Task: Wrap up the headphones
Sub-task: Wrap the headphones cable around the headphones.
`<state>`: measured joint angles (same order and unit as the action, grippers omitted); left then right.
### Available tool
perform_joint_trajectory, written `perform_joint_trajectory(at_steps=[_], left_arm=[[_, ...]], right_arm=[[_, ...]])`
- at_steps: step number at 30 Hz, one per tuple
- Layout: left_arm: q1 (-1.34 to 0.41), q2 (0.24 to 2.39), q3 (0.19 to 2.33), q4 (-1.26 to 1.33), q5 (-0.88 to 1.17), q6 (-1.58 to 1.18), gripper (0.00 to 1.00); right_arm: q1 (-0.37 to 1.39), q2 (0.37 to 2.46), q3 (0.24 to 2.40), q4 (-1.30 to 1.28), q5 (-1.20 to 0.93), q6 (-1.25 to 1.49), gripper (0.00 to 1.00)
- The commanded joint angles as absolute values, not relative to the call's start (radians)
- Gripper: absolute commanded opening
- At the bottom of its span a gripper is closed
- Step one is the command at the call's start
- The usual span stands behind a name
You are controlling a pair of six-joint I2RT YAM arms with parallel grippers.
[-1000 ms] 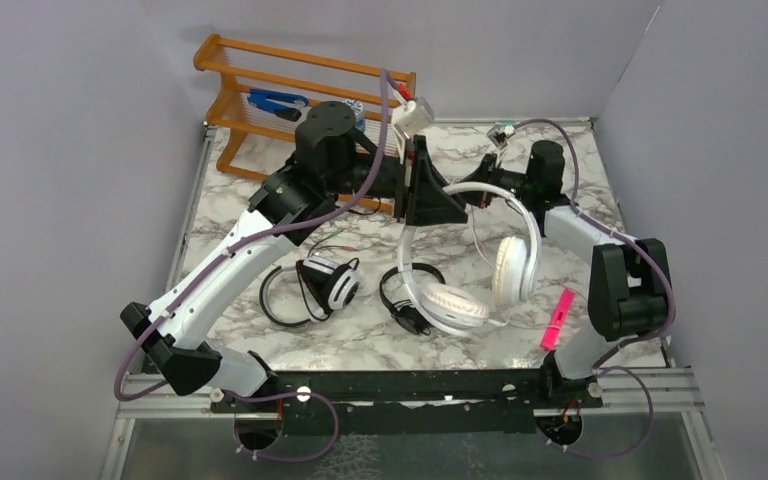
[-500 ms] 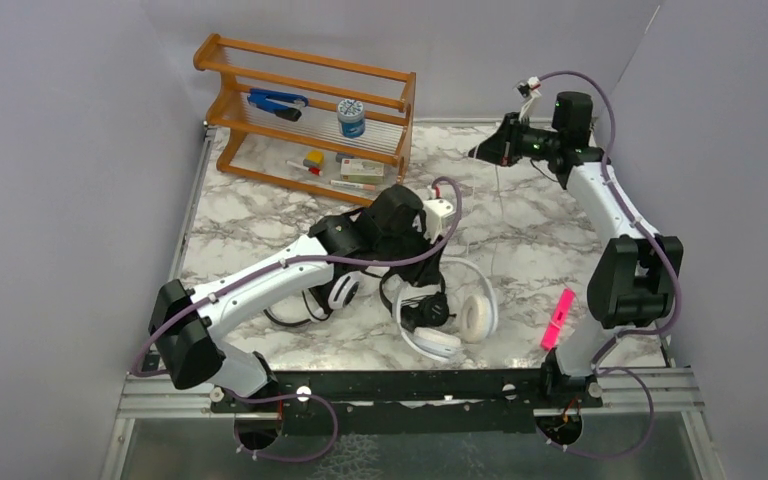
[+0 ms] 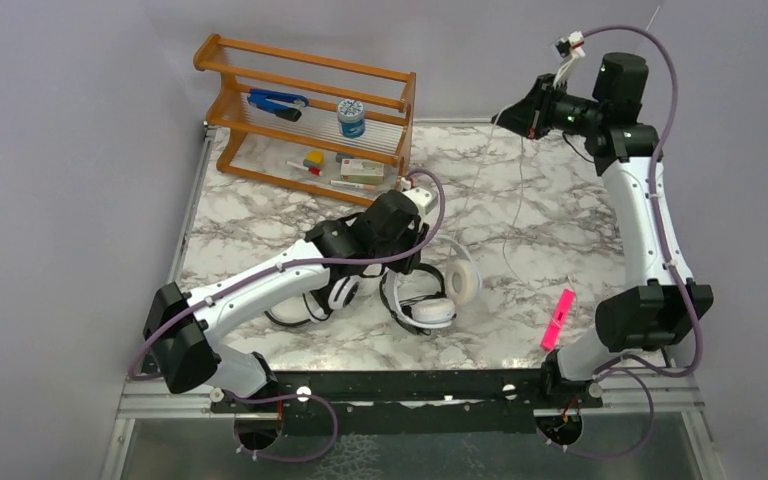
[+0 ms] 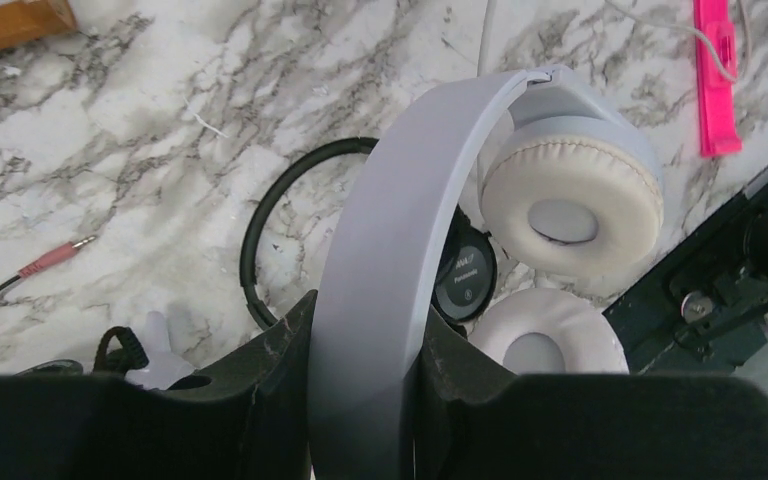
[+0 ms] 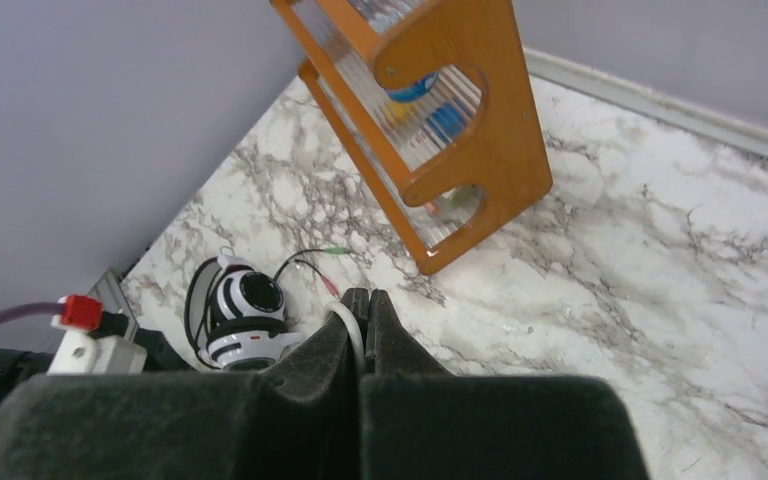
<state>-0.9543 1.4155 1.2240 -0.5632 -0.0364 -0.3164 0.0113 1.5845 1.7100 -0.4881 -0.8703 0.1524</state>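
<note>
My left gripper (image 3: pixel 407 243) is shut on the headband of the all-white headphones (image 4: pixel 375 260), low over the middle of the table. Its two cream ear pads (image 4: pixel 570 195) hang just past the fingers. Under them lies the small all-black set (image 4: pixel 465 285). The white set with black pads (image 3: pixel 335 292) rests to the left, its cord ending in a pink plug (image 4: pixel 55 260). My right gripper (image 3: pixel 508 113) is raised high at the back right and shut on the white cord (image 5: pixel 352 328). That cord (image 3: pixel 520 190) hangs down from it toward the table.
A wooden rack (image 3: pixel 305 110) with small items stands at the back left, also in the right wrist view (image 5: pixel 430 120). A pink plastic clip lies near the front right beside the right arm's base. Grey walls close in on three sides.
The left gripper carried the white headphones from the back middle down toward the table's centre. The right arm rose and swung to the back right, drawing the white cord out.
</note>
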Motion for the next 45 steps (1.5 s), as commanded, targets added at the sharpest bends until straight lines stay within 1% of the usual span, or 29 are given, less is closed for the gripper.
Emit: perform_joint_trajectory(at_steps=[1,7,14,17,20,25,27,32,38,45], left_arm=[[-0.937,1.412,1.305,-0.523,-0.173,-0.388,0.0],[-0.867,1.488,1.424,-0.511,-0.271,-0.451,0.0],[-0.811,1.584,1.552,-0.371,-0.329,-0.55,0.0],[-0.768,1.618,1.599,-0.329,-0.35,-0.598,0.0],[-0.71,1.639,1.638,-0.287,-0.353,-0.64,0.0],[-0.642,1.671,1.736,-0.241,-0.368,-0.688,0.0],[-0.629,1.675,1.774,-0.216,-0.359,-0.721,0.0],[-0.625,1.677,1.805,-0.117,-0.339,-0.794,0.0],[-0.624,1.691,1.824,-0.034,-0.254,-0.913,0.0],[-0.615,1.712,1.882,-0.021,-0.175,-0.968,0.0]], right_arm=[[0.009,1.5,1.829,-0.605,-0.826,0.149,0.0],[0.012,1.434,1.864,-0.621,-0.921,0.201,0.0],[0.012,1.359,1.751,-0.571,-1.089,0.323,0.0],[0.014,1.323,1.737,-0.574,-1.154,0.36,0.0],[0.021,1.263,1.733,-0.565,-1.158,0.387,0.0],[0.04,1.199,1.691,-0.475,-1.2,0.471,0.0],[0.047,1.175,1.636,-0.451,-1.209,0.487,0.0],[0.05,1.086,1.421,-0.302,-1.216,0.565,0.0],[0.076,1.015,1.162,-0.039,-1.222,0.707,0.0],[0.202,1.05,1.039,-0.009,-1.136,0.659,0.01]])
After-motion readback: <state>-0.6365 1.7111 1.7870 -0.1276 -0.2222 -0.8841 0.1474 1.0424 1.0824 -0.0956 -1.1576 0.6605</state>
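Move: The left gripper holds the white headphones by the headband, cups about 9 cm to its right, 3 cm nearer the base and 7 cm lower. The cable pinched in the right fingertips is some 20 cm ahead, 20 cm right and 18 cm above it; black headphones lie 17 cm below, 2 cm ahead, 4 cm right, and the shelf's middle is 30 cm ahead, 20 cm left. From the right hand, the white headphones' cups are about 23 cm back, 11 cm left and 25 cm below. Swing the left gripper forward and up about 22 cm each way, mostly forward first, then almost straight up, past the right hand, tilting and turning the wrist until the fingers point ahead nearly level. Meanwhile draw the right hand, cable still pinched, back some 19 cm and a little left, arching up and down again. Keep both grips shut on headband and cable. ##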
